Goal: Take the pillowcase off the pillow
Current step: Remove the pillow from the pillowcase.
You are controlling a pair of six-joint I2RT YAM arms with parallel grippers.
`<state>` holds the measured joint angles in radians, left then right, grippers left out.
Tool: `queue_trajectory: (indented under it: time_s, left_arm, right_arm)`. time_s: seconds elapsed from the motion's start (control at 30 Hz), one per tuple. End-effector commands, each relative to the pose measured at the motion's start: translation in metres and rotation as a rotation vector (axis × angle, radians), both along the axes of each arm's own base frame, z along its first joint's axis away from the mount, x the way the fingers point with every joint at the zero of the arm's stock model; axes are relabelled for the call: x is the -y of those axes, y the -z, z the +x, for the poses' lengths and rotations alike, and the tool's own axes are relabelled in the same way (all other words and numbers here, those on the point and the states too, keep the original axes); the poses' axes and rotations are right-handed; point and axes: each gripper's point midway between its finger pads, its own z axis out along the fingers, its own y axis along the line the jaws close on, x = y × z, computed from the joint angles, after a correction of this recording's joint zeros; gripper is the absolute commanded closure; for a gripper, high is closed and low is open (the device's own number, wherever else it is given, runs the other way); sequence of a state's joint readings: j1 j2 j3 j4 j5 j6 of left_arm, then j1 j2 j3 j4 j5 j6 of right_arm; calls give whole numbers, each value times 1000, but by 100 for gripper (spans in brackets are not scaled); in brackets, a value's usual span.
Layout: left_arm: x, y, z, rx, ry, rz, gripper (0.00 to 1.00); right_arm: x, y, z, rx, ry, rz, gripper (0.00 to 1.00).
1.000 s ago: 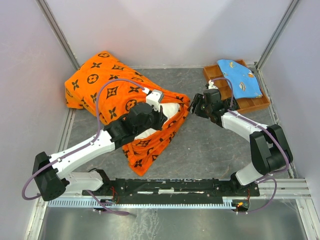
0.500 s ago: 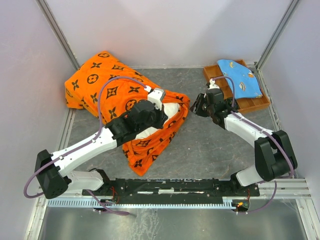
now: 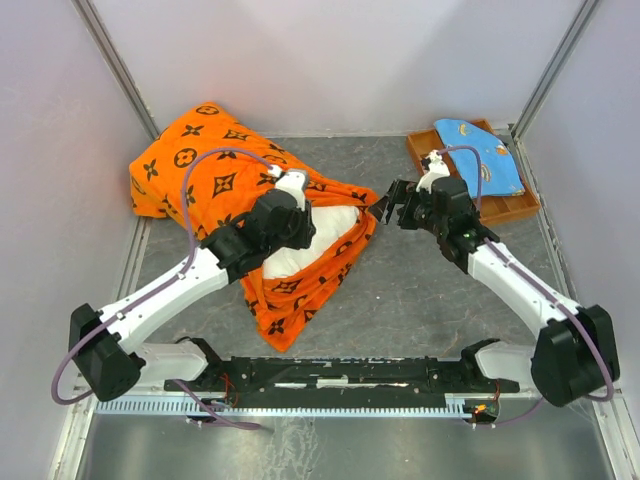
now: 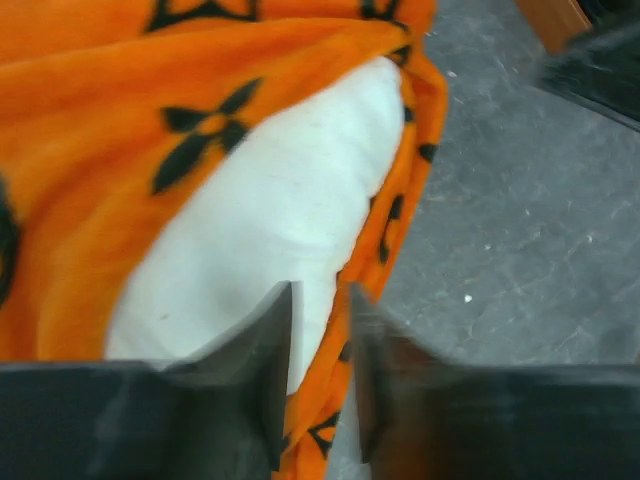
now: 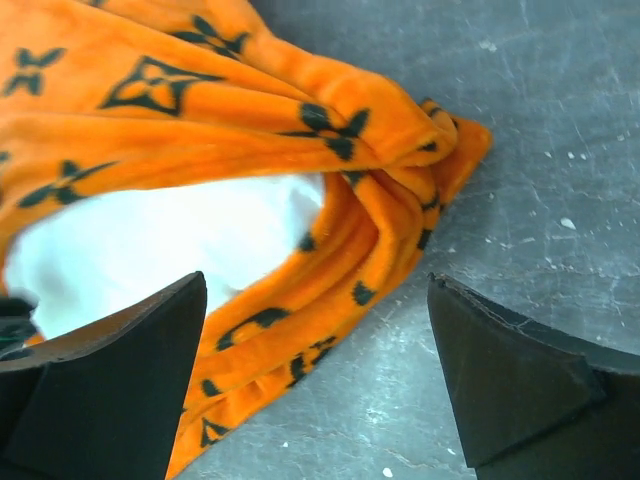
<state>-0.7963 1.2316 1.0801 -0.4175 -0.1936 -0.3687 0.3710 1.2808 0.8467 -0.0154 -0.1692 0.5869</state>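
The orange pillowcase with black motifs lies at the back left, its open end facing right. The white pillow bulges out of that opening. My left gripper hovers over the pillow's exposed end, shut, with nothing held. In the left wrist view its narrow slit shows pillow and the pillowcase's hem lying beneath. My right gripper is wide open just right of the bunched corner of the opening. In the right wrist view the pillowcase's folded hem and pillow lie between and beyond its fingertips.
A wooden tray stands at the back right, with a light-blue patterned cloth draped over it. White walls close in the back and both sides. Bare grey tabletop lies in front of the pillow.
My left arm has drawn back up and left, uncovering more white pillow. The right gripper has opened wide and risen.
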Motion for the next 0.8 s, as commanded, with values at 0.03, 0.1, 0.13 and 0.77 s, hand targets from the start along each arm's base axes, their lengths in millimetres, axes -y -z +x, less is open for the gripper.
queue_trajectory:
  time_s: [0.03,0.1,0.13,0.77]
  left_arm:
    - [-34,-29,13,69,-201,-86,95]
    - [-25,-42,6,98,-110,-168,97]
    - [-20,-54,0,108,-52,-229,97]
    - [1,-60,-28,-9,6,-316,1]
  right_arm:
    - [-11,-58,-11,169,-92,87,1]
    - [-21,-68,-18,196,-160,123,1]
    - [-27,-75,-23,211,-203,146,1]
    - [-17,-59,-23,103,-32,16,1]
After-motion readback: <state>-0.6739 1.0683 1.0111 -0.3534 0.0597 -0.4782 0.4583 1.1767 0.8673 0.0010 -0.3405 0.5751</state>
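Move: Under the two hands, the exposed white pillow has its middle about 4 cm ahead of the left hand, 2 cm to its right and some 12 cm below. The near rim of the pillowcase opening passes roughly 5 cm to the left hand's right, level with it, and the case's loose flap lies 13 cm back and 4 cm left. From the right hand, the pillow is about 13 cm left and 4 cm back, and the twisted case corner 6 cm straight ahead, both well below. Rising about 6 cm and shifting some 3 cm left above the pillow, the left hand opens its shut fingers wide and rolls its left side down about 15 degrees, then eases slightly down, back and right. The right hand, still open, climbs some 7 cm while drawing back and left from the case corner, swinging about 20 degrees counter-clockwise, then partly returns and sinks a little. ##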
